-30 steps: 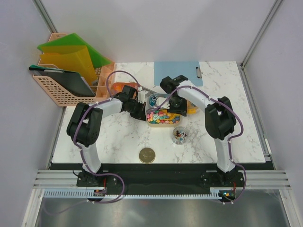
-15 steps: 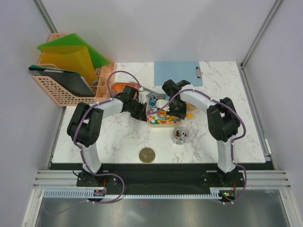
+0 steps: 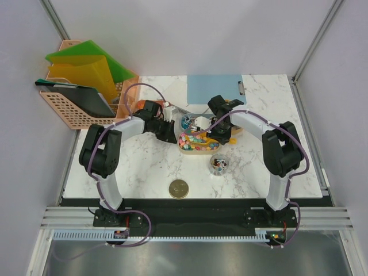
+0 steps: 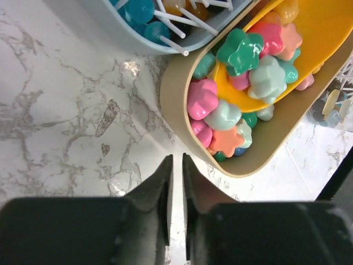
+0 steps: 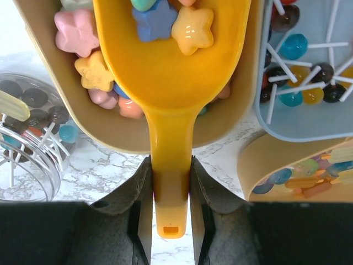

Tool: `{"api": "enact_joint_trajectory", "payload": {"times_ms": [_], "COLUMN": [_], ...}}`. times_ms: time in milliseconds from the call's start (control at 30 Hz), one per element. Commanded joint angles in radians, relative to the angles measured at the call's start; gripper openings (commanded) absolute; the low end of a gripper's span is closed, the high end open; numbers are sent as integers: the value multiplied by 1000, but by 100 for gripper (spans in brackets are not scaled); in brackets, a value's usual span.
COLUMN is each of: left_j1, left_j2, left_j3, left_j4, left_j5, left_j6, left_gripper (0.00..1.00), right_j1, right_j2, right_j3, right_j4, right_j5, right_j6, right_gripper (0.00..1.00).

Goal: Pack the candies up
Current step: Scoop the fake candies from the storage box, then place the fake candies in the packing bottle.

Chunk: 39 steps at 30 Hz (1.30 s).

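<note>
The candies (image 3: 192,141) are pastel star-shaped bits heaped in a tan oval tray (image 3: 198,152). In the left wrist view more of these candies (image 4: 212,113) lie in the tray (image 4: 165,91), and some ride in the orange scoop (image 4: 314,33). My right gripper (image 5: 170,160) is shut on the scoop's handle (image 5: 171,182), and the bowl of the scoop (image 3: 209,140) rests over the tray with a few candies (image 5: 190,30) in it. My left gripper (image 4: 177,157) hangs over bare marble just left of the tray, its jaws a narrow slit apart with nothing between them.
A pale blue tray of lollipops (image 3: 190,122) sits behind the tan one. A clear jar of lollipops (image 3: 219,164) stands in front, a gold lid (image 3: 179,188) nearer. Another tan candy container (image 5: 287,165) lies right. A pink file basket (image 3: 75,109) and blue clipboard (image 3: 215,89) sit behind.
My left gripper has drawn back a little and parted its jaws slightly. My right gripper has dipped a little and turned, still holding the scoop.
</note>
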Motion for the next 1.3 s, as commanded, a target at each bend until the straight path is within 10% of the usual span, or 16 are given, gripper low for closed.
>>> {"api": "enact_joint_trajectory", "payload": {"times_ms": [0, 667, 1267], "left_j1": [22, 68, 68], "left_j2": [-60, -109, -159], "left_j3": [35, 48, 112], "left_j4": [-34, -114, -120], "left_j5": [73, 84, -441], "left_j6": [55, 193, 299], "left_gripper": [20, 28, 41], "right_j1": [-18, -81, -169], "right_j2": [-90, -289, -654], "right_j3": [-37, -223, -361], "right_j4": [122, 140, -245], "right_j5": [-72, -123, 41], "right_j6": [-7, -131, -520], "right_gripper": [0, 0, 0]}}
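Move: My right hand still grips the scoop handle, with its loaded bowl in the candy box, whose middle is about 11 cm to the left. The clear round storage box lies some 9 cm back and 3 cm left. The lollipop box is 9 cm ahead, 10 cm left; the tan box 11 cm ahead, 2 cm right. From my left hand, the storage box is roughly 18 cm right and 8 cm back; all sit slightly below both hands. I ease the scoop up a centimetre and draw it slightly back and right, then swing my right hand up about 9 cm, some 10 cm right and 8 cm back, turning about 15 degrees counter-clockwise. That lifts the bowl out of the candy box and over towards the storage box, grip kept. My left hand leaves the candy box's left end, rising, then sweeping left and forward, fingers opening partway. ##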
